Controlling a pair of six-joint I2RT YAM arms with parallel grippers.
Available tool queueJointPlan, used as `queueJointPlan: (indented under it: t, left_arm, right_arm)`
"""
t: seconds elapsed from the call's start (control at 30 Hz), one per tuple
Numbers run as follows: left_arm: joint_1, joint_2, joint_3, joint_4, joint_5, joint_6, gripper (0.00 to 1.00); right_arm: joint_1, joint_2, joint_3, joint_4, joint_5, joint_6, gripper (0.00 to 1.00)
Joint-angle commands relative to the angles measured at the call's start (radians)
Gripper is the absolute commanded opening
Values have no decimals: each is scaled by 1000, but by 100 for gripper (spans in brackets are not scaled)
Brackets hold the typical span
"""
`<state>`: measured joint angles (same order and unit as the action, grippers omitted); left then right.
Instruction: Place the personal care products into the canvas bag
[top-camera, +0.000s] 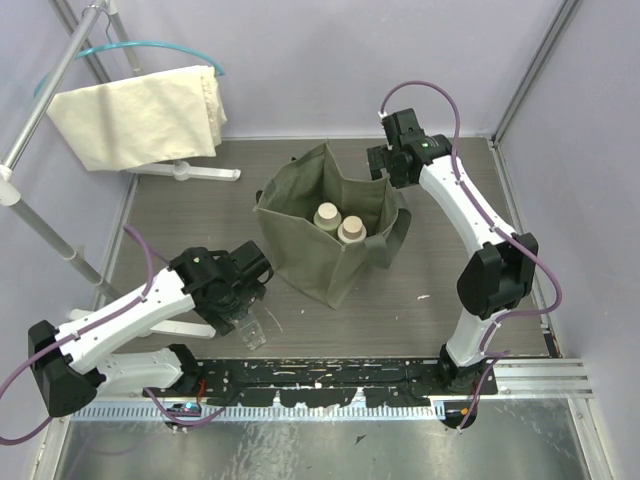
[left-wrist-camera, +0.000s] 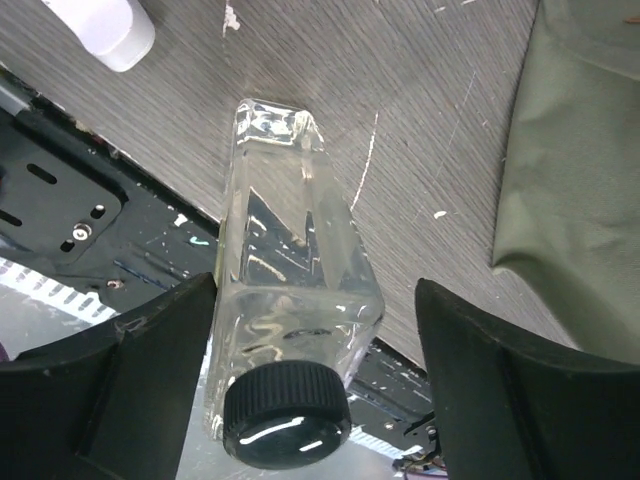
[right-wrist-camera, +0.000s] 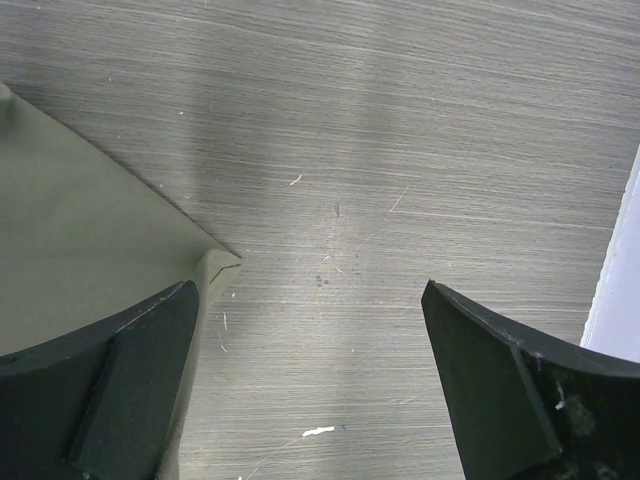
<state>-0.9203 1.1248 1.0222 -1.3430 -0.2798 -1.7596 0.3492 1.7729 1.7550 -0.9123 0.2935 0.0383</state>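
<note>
The clear dark-capped bottle (left-wrist-camera: 295, 290) sits between my left gripper's (left-wrist-camera: 315, 400) open jaws, cap (left-wrist-camera: 287, 413) toward the camera. The left finger is against its side and the right finger (left-wrist-camera: 520, 380) is well apart. In the top view the bottle (top-camera: 249, 328) is at the table's front edge under my left gripper (top-camera: 238, 300). The olive-green canvas bag (top-camera: 300, 235) stands open mid-table with two pale-capped bottles (top-camera: 327, 214) (top-camera: 350, 230) inside. My right gripper (top-camera: 385, 163) is open and empty by the bag's back right corner (right-wrist-camera: 90, 230). No other bottle shows.
A cream cloth hangs on a rack at the back left, with a white strip (top-camera: 205, 172) on the table below it. A black slotted rail (top-camera: 330, 375) runs along the front edge. A white bar end (left-wrist-camera: 105, 25) lies near the bottle.
</note>
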Motion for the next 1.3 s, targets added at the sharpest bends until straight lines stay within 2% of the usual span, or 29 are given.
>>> queueJointPlan:
  t: [0.0,0.2,0.33,0.47,0.57,0.7,0.8,0.93,1.1,1.27]
  left_arm:
    - [-6,-9,-50,69,7,-11,80]
    - [-8,-27,-96,101,47,-16,54]
    - [-8,-46,-98,98,45,-18,30]
    - [-9,-59,-92,121,37,8,1]
    - [-8,-66,-64,180,3,93,0]
    - [-8,-33,38,283,-49,336,0]
    - [-8,58,198,256,-47,577,0]
    - [-9,195,432,183,41,841,0]
    - [-10,225,600,118,146,1013,0]
    - [-9,188,769,118,246,1075,0]
  right_arm:
    - [-3,-73,-3,29,4,-7,100]
    - [-4,-77,-12,33,8,-6,100]
    - [-3,-77,-21,36,4,-5,100]
    - [-3,-70,-19,36,-2,-5,100]
    - [-3,-67,-18,36,2,-8,100]
    - [-4,-69,-15,36,-3,-14,100]
    - [-4,-74,-15,36,-10,-24,100]
    - [-4,-98,-60,51,-15,-25,100]
    - [-5,-130,-128,79,-12,-25,100]
    - [-5,-135,-141,79,-4,-20,100]
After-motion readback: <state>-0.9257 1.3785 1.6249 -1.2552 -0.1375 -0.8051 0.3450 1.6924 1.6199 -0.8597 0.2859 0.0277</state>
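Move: The clear bottle stands upright between the left hand's open fingers, its middle roughly 1 cm back and 6 cm below the hand. The canvas bag's middle is about 17 cm ahead and 19 cm to the right of this hand, and the end of the white rack foot lies some 8 cm to its left, 2 cm ahead, on the table. From the right hand the bottle is about 30 cm back, 31 cm to the left and 14 cm below. The clear bottle is pinched near its cap as the left fingers sink a little under 2 cm and close on it, then pause. Then the hand lifts it some 14 cm, swinging right and forward towards the near left side of the canvas bag, easing back slightly at the end, while the wrist turns about 50 degrees clockwise and tips the fingers outwards. ##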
